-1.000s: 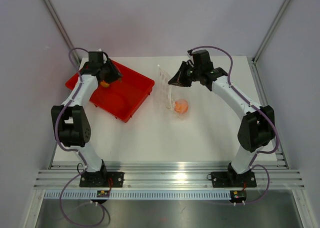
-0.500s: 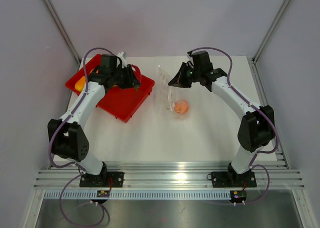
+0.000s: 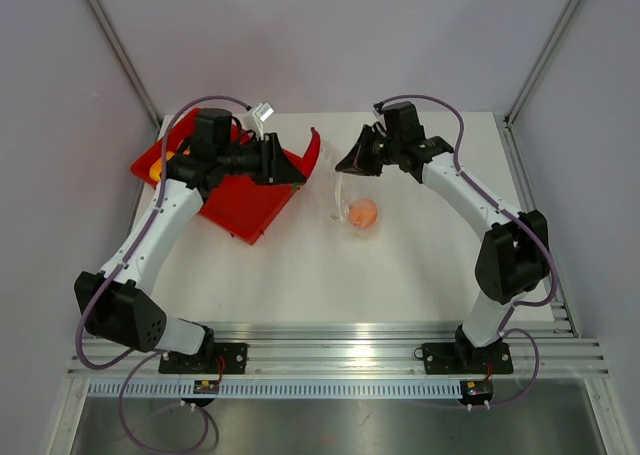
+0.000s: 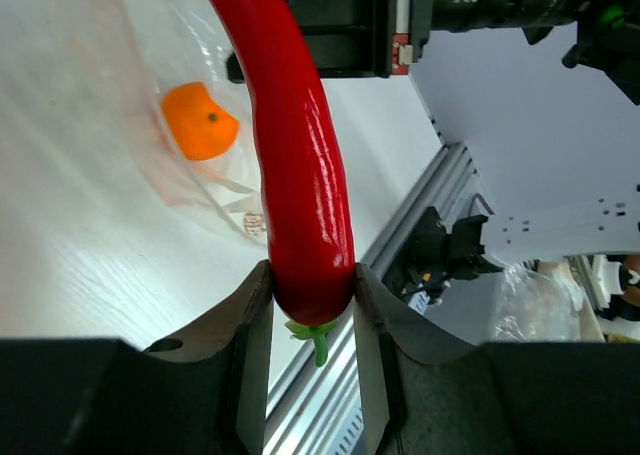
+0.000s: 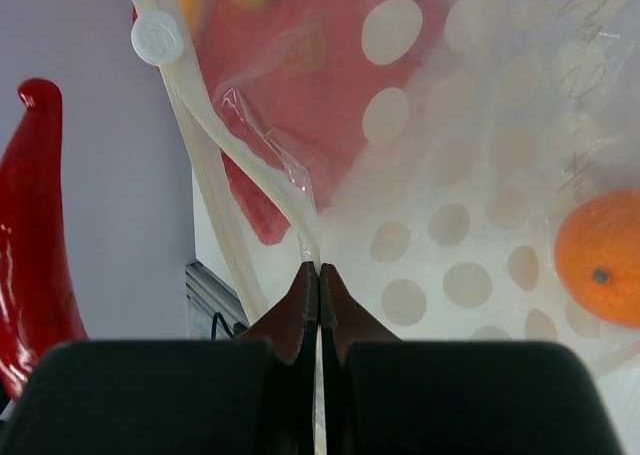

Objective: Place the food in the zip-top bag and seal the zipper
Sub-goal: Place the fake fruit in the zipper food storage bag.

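My left gripper (image 4: 312,285) is shut on the stem end of a long red toy chili pepper (image 4: 300,155), a piece of the food. It holds the pepper (image 3: 312,150) in the air, tip toward the zip-top bag (image 3: 338,187). The transparent dotted bag holds an orange ball (image 3: 362,213), which also shows in the left wrist view (image 4: 198,121). On the bag's mouth edge my right gripper (image 5: 318,267) is shut, holding it up beside the pale zipper (image 5: 240,145). In the top view the right gripper (image 3: 346,163) sits at the bag's upper edge.
The red tray (image 3: 240,203) lies at the back left under my left arm, with an orange piece (image 3: 155,171) at its left end. A white slider knob (image 5: 157,38) caps the zipper's end. White tabletop (image 3: 330,275) spreads in front of the bag.
My left gripper has risen from the red tray with the chili pepper and swung right toward the bag. The right gripper and the bag have stayed put.
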Robot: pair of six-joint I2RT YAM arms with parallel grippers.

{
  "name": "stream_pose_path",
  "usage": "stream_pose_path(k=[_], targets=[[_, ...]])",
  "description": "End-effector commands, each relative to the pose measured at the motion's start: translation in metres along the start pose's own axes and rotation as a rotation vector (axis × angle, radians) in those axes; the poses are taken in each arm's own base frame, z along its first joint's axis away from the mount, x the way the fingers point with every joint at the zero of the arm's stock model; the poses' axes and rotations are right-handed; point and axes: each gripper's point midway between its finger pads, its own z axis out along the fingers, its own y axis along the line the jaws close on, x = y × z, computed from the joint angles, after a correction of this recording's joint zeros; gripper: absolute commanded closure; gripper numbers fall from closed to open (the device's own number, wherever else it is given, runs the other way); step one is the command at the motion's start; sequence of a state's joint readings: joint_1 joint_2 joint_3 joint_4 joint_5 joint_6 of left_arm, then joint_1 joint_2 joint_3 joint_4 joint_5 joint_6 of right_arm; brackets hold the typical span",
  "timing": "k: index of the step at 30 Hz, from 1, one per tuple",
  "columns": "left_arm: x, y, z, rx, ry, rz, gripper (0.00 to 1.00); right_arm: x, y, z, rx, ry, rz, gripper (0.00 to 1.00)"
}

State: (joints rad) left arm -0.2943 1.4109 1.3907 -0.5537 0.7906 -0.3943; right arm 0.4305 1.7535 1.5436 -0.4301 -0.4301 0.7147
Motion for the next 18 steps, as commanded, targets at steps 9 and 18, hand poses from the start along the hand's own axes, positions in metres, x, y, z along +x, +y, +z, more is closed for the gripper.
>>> stream_pose_path(k=[9,18], targets=[[0.032,-0.027,-0.002,0.054,0.001,-0.142,1.00,-0.005,0.029,-0.009,-0.055,-0.035,-0.045,1.00],[0.042,-0.009,0.016,0.005,0.072,-0.199,1.00,0.002,0.041,-0.010,-0.070,-0.034,-0.062,1.00]])
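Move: The left hand already holds the red pepper; the bag's open mouth lies about 9 cm ahead, 6 cm to its right and 11 cm below. The orange in the bag is some 8 cm ahead, 13 cm right and 18 cm below; the red tray's middle about 17 cm ahead, 17 cm left and 18 cm below. From the right hand, pinching the rim, the mouth is level ahead, 2 cm left and 4 cm below. Left hand draws back about 4 cm, sinking, tipping the pepper's tip to the bag mouth; right keeps pinching rim. ##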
